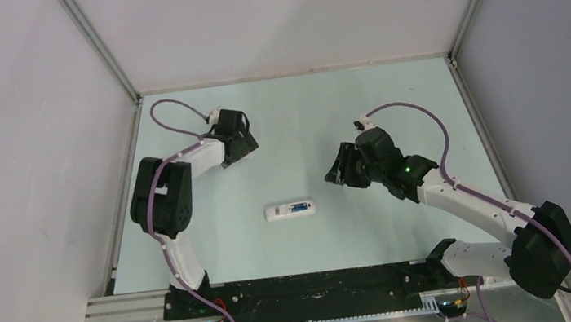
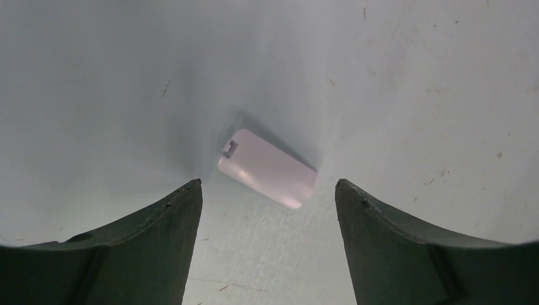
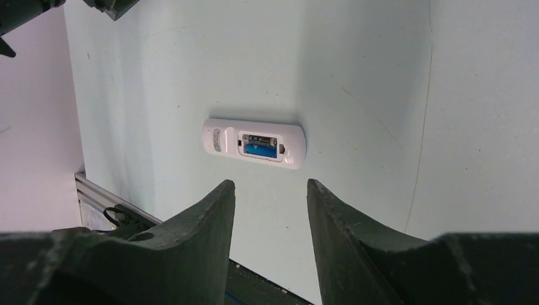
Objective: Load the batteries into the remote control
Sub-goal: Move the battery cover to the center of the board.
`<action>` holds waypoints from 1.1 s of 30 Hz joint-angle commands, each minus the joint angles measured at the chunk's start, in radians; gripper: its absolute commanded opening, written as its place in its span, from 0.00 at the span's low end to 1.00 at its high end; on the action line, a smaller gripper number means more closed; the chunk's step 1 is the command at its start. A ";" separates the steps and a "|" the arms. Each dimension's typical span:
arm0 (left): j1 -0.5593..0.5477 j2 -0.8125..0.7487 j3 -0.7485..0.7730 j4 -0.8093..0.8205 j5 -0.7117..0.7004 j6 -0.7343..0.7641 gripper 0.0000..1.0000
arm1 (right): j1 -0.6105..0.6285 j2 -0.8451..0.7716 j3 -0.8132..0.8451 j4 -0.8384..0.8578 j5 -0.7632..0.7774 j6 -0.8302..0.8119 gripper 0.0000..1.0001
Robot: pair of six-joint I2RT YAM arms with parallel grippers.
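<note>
The white remote control (image 1: 289, 210) lies flat in the middle of the table with its back up and its battery bay uncovered. In the right wrist view the remote control (image 3: 254, 142) shows the batteries in the bay: a blue one (image 3: 261, 152) and a dark one (image 3: 257, 140) beside it. My right gripper (image 3: 270, 183) hovers open and empty, short of the remote, to its right (image 1: 336, 174). My left gripper (image 1: 235, 149) is at the back left, open (image 2: 267, 184), above a small white cover plate (image 2: 267, 168) lying on the table, not touching it.
The pale table (image 1: 310, 117) is walled at the back and on both sides. A black base strip (image 1: 306, 286) with both arm mounts runs along the near edge. The cover plate lies well apart from the remote.
</note>
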 commanded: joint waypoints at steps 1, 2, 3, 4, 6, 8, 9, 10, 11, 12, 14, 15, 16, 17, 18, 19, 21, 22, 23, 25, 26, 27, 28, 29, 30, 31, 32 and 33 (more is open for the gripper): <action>0.006 0.046 0.048 -0.014 -0.033 -0.102 0.79 | -0.007 0.002 0.005 0.034 -0.016 -0.011 0.50; 0.006 0.053 0.051 -0.017 -0.051 -0.123 0.76 | -0.009 0.000 0.005 0.032 -0.016 -0.013 0.50; 0.005 0.059 0.056 -0.023 -0.069 -0.144 0.73 | -0.009 -0.003 0.005 0.028 -0.016 -0.017 0.50; 0.005 0.061 0.060 -0.033 -0.077 -0.154 0.70 | -0.011 -0.004 0.005 0.027 -0.018 -0.018 0.50; 0.005 0.069 0.077 -0.047 -0.093 -0.180 0.62 | -0.018 -0.006 0.005 0.028 -0.029 -0.022 0.50; 0.001 0.083 0.108 -0.072 -0.103 -0.192 0.55 | -0.024 -0.011 0.005 0.032 -0.042 -0.025 0.49; -0.001 0.100 0.138 -0.087 -0.111 -0.192 0.54 | -0.028 -0.014 0.005 0.035 -0.045 -0.026 0.50; -0.003 0.109 0.154 -0.122 -0.117 -0.191 0.54 | -0.031 -0.016 0.005 0.035 -0.052 -0.026 0.49; -0.008 0.128 0.191 -0.146 -0.133 -0.188 0.54 | -0.037 -0.023 0.005 0.036 -0.056 -0.026 0.49; -0.008 0.139 0.232 -0.196 -0.140 -0.186 0.55 | -0.042 -0.028 0.005 0.036 -0.062 -0.025 0.49; -0.011 0.173 0.291 -0.274 -0.157 -0.177 0.56 | -0.048 -0.042 0.005 0.033 -0.067 -0.026 0.49; -0.012 0.195 0.309 -0.296 -0.163 -0.164 0.56 | -0.050 -0.052 0.005 0.031 -0.068 -0.026 0.49; -0.013 0.203 0.344 -0.333 -0.164 -0.156 0.56 | -0.052 -0.056 0.005 0.032 -0.070 -0.026 0.49; -0.013 0.221 0.359 -0.348 -0.162 -0.137 0.55 | -0.053 -0.063 0.005 0.033 -0.072 -0.027 0.49; -0.012 0.230 0.392 -0.380 -0.161 -0.127 0.55 | -0.057 -0.067 0.005 0.033 -0.076 -0.026 0.49; -0.013 0.249 0.412 -0.400 -0.157 -0.108 0.55 | -0.060 -0.074 0.005 0.036 -0.078 -0.023 0.49; -0.012 0.277 0.463 -0.452 -0.150 -0.077 0.55 | -0.063 -0.087 0.005 0.041 -0.084 -0.019 0.49; -0.012 0.293 0.493 -0.482 -0.141 -0.069 0.55 | -0.065 -0.095 0.005 0.046 -0.087 -0.017 0.49; -0.013 0.300 0.510 -0.497 -0.135 -0.053 0.55 | -0.065 -0.099 0.005 0.047 -0.088 -0.015 0.49; -0.016 0.326 0.558 -0.536 -0.131 -0.036 0.55 | -0.065 -0.106 0.005 0.053 -0.091 -0.015 0.49; -0.021 0.343 0.596 -0.563 -0.130 -0.024 0.55 | -0.066 -0.110 0.005 0.055 -0.092 -0.016 0.49; -0.024 0.352 0.613 -0.583 -0.130 -0.017 0.55 | -0.067 -0.112 0.005 0.054 -0.093 -0.016 0.49; -0.033 0.370 0.645 -0.591 -0.127 -0.001 0.55 | -0.069 -0.114 0.005 0.050 -0.094 -0.018 0.49; -0.039 0.377 0.657 -0.604 -0.122 0.006 0.55 | -0.070 -0.116 0.005 0.046 -0.096 -0.017 0.49; -0.047 0.389 0.678 -0.608 -0.108 0.017 0.55 | -0.072 -0.120 0.005 0.041 -0.096 -0.019 0.49; -0.053 0.393 0.685 -0.613 -0.100 0.020 0.53 | -0.074 -0.122 0.005 0.039 -0.096 -0.019 0.49; -0.060 0.398 0.688 -0.614 -0.084 0.022 0.53 | -0.074 -0.126 0.005 0.035 -0.096 -0.020 0.49; -0.063 0.399 0.689 -0.617 -0.081 0.020 0.53 | -0.076 -0.129 0.005 0.033 -0.095 -0.020 0.49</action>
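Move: The battery cover lies just in front of the open left fingers, about 2 cm ahead of the hand, centred between them and some 2 cm lower. The remote, with its battery bay open, lies about 15 cm back from that hand and 12 cm to its right, also about 2 cm lower. From the right hand the cover is roughly 21 cm ahead, 23 cm to the left and 14 cm below. The battery cover is straddled by the left hand, which goes forward over it about 4 cm, settling a centimetre lower, while its fingers close by a third early on and then hold that gap with their tips against the cover's opposite edges. The wrist tips some 15 degrees more downward. Well clear, the right hand rises about 3.5 cm. ##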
